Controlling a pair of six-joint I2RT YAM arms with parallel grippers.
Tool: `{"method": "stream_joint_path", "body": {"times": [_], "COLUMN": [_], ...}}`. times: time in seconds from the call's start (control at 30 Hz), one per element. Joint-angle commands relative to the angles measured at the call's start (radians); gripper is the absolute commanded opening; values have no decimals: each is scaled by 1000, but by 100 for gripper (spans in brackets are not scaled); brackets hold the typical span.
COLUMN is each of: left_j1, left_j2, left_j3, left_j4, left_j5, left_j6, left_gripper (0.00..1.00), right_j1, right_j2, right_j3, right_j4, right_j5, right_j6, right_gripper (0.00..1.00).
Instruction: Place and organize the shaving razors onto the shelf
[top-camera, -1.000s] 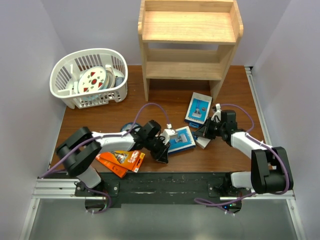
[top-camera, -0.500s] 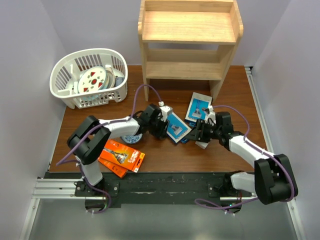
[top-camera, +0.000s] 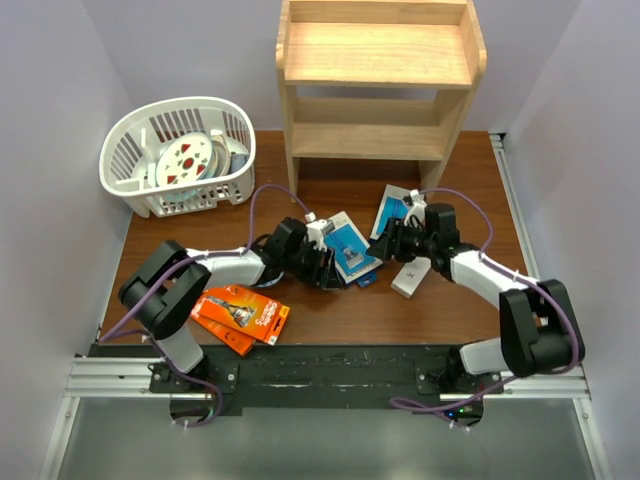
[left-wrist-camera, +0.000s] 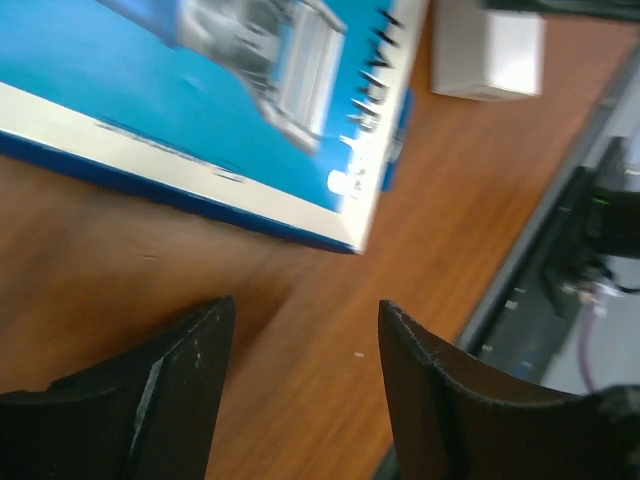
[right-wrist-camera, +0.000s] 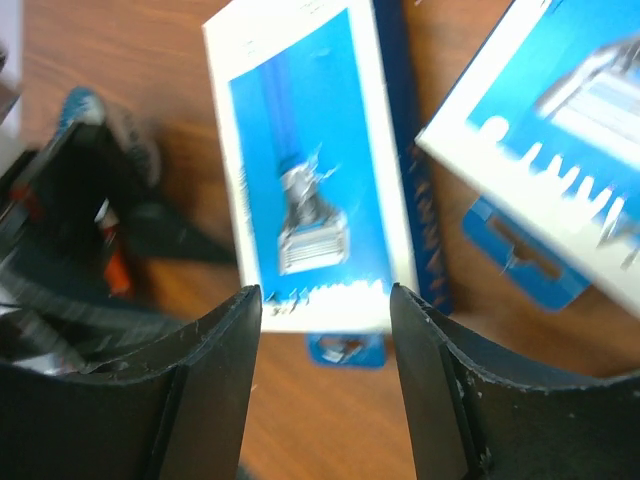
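A blue razor pack lies flat on the brown table between my two grippers. My left gripper stands open just short of its near edge; in the left wrist view the pack is ahead of the empty gripper. My right gripper is open on the pack's other side, and the pack lies just beyond the gripper. A second blue pack lies beside it. Two orange razor packs lie near the left. The pine shelf stands at the back, both tiers bare.
A small white box lies under the right forearm. A white slotted basket holding round items stands at the back left. Side walls close in the table left and right.
The left gripper carried the blue pack away from the front edge, let it go and opened. The right gripper opened and moved left toward that pack.
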Motion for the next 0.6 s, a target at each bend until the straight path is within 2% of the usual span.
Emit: {"method": "stream_joint_path", "body": {"times": [0.0,0.2,0.33,0.4,0.5,0.57], "left_j1": [-7,17,94,143,157,156], "left_j2": [29,101,60,9,-42,-71], "left_j3": [-68,7,29,15,-67,-144], "left_j4": [288,261,97,72,69,185], "left_j5": [200,199,95,92,113,148], "left_j6": [-200,-202,-141,-121,-140,-201], "left_gripper": [65,65,62,62,63,63], "right_j1": [22,68,119,148,159,158], "right_j2": [81,170,179,176,186,194], "right_j3": [68,102,97,91,79,80], "right_j4": [42,22,7,7,10,2], "right_j5": [61,64,56,70,102,132], "right_j6": [-88,-100,-60,-40,-3,1], "right_gripper": [59,59,58,58,58,58]}}
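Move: The razor box I'm going for lies askew between my hands, its near end to the right: its middle is about 7 cm ahead of my left hand, 4 cm to its right and 2 cm lower. From my right hand it is about 6 cm left, 2 cm ahead and 6 cm down. A second razor box sits some 8 cm ahead of my right hand and 3 cm to its right; the small white box is about 5 cm back and 7 cm right. I drop my right hand about 4 cm, then sweep it some 4 cm left and slightly back, its open fingertips pushing the razor box's near end leftward. My left hand first dips back and right a couple of centimetres, then swings forward and left about 5 cm and twists a little, ending open at the box's near left corner. ##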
